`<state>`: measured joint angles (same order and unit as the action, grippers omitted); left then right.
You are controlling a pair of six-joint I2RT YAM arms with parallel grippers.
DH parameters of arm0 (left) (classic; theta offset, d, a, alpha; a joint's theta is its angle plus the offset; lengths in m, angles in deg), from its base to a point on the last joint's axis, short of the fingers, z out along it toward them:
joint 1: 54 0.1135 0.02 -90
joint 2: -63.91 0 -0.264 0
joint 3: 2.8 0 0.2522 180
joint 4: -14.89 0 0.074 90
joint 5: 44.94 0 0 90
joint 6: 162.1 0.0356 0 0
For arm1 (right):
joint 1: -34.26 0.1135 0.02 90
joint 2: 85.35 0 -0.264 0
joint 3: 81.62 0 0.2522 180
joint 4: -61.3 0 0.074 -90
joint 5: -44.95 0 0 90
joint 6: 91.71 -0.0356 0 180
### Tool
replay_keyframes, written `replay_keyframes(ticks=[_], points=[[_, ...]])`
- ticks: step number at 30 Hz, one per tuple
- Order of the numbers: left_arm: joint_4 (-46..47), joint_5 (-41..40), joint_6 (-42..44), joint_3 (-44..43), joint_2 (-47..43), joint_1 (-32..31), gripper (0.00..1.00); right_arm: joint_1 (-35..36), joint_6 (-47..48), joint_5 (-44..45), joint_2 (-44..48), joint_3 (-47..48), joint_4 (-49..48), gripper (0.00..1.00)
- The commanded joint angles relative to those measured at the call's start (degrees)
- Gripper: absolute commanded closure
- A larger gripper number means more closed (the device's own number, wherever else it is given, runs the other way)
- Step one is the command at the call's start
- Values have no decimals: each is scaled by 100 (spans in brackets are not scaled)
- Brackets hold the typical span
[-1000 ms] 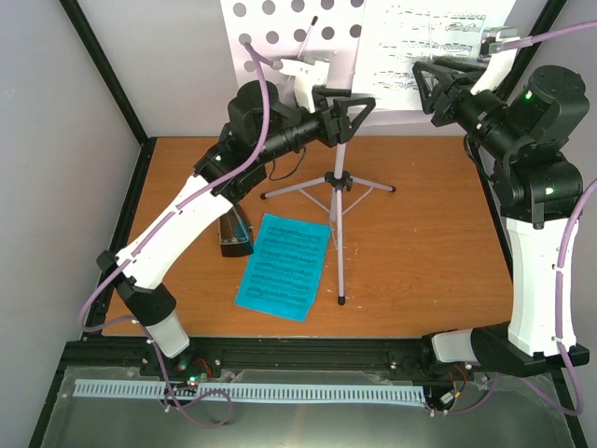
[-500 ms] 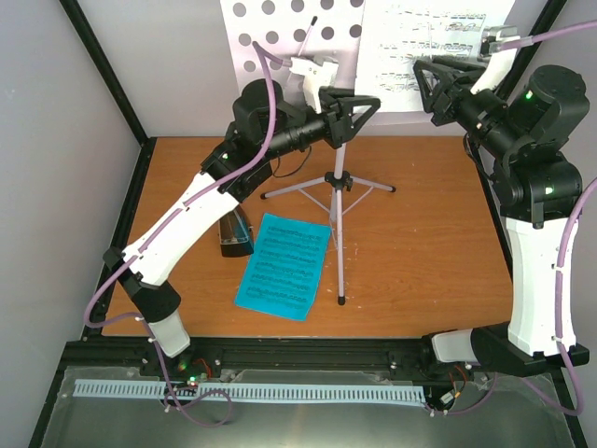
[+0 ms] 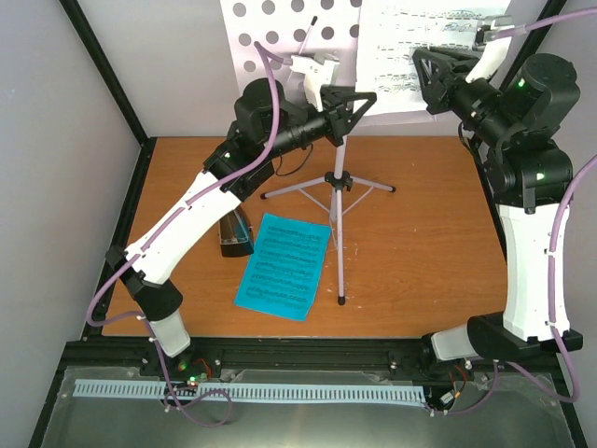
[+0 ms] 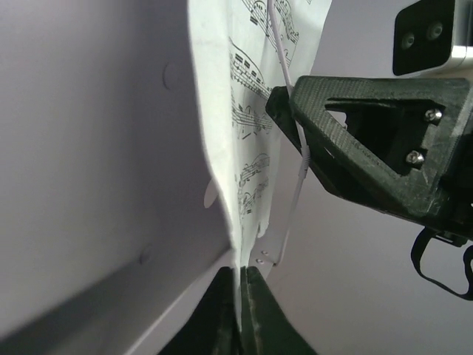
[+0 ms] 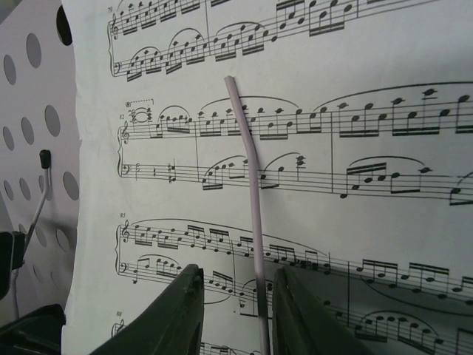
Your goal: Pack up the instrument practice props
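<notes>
The music stand (image 3: 338, 177) stands at the table's back, its white perforated desk (image 3: 280, 37) carrying the sheet music (image 3: 401, 47). My left gripper (image 3: 359, 101) is shut on the sheet's left edge; in the left wrist view the paper (image 4: 247, 111) runs down between the closed jaws (image 4: 240, 296). Higher on the page, my right gripper (image 3: 427, 70) is open. Its fingers (image 5: 177, 310) straddle a thin lilac page-holder rod (image 5: 251, 185) lying over the sheet music (image 5: 355, 170). The teal folder (image 3: 283, 266), a printed page on it, lies on the table beside the black metronome (image 3: 235, 233).
The stand's tripod legs (image 3: 322, 191) spread over the middle of the orange table (image 3: 420, 243). A second page-holder arm with a black tip (image 3: 308, 37) rests on the desk's left half. Black frame posts and grey walls close in the sides.
My left gripper has closed on the sheet's left edge. The right arm has risen towards the page and its jaws have narrowed around the rod.
</notes>
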<state>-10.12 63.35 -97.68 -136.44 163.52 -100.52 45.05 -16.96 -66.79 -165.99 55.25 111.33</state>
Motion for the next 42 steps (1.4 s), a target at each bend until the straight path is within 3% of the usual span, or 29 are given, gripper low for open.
replay_keyframes(ticks=[1, 6, 17, 24, 29, 34, 38, 42], points=[[100, -147, 177, -308, 46, -24, 100, -32, 34, -116, -54, 170, -158, 77], [105, -187, 216, -312, 41, -23, 100, -34, 102, -108, -34, 91, -319, 97], [49, -173, 251, -310, 24, -19, 100, -33, 311, -187, 1006, -1912, -2143, 97], [16, 6, 344, -159, -187, -23, 100, -37, 255, -213, 1004, -2090, -2373, 97], [71, -4, 640, 390, -875, -12, 100, -34, 192, -135, 933, -2088, -2346, 97], [-602, -358, 1042, 480, -1633, 35, 100, -33, 140, -83, 864, -2059, -2303, 97], [-852, -630, 1245, 1034, -2437, 72, 100, -33, 111, -38, 811, -2012, -2232, 97], [-1022, -408, 1488, 1703, -3220, 94, 100, -33, 57, -11, 787, -2002, -2146, 97]])
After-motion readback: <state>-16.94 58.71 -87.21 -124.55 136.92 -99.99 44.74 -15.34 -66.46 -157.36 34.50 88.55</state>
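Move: The white sheet music's left edge is already pinched by the left hand, with its middle about 10 cm to the right, 3 cm ahead and 6 cm above. The right page wire lies 8 cm right, 3 cm ahead and 6 cm above; the left page wire is some 8 cm left, 4 cm ahead and 6 cm above. From the right hand, the right page wire is 1 cm ahead, between its open fingers. The right page wire gets pinched first: the right fingers shut on it, draw it back about 2 cm off the paper with the wrist tipping up some 10 degrees, and keep holding it there. The left hand waits with its grip on the sheet, then pulls it away from the wire with growing speed, about 13 cm left, 10 cm back and 7 cm up, wrist turning slightly. ##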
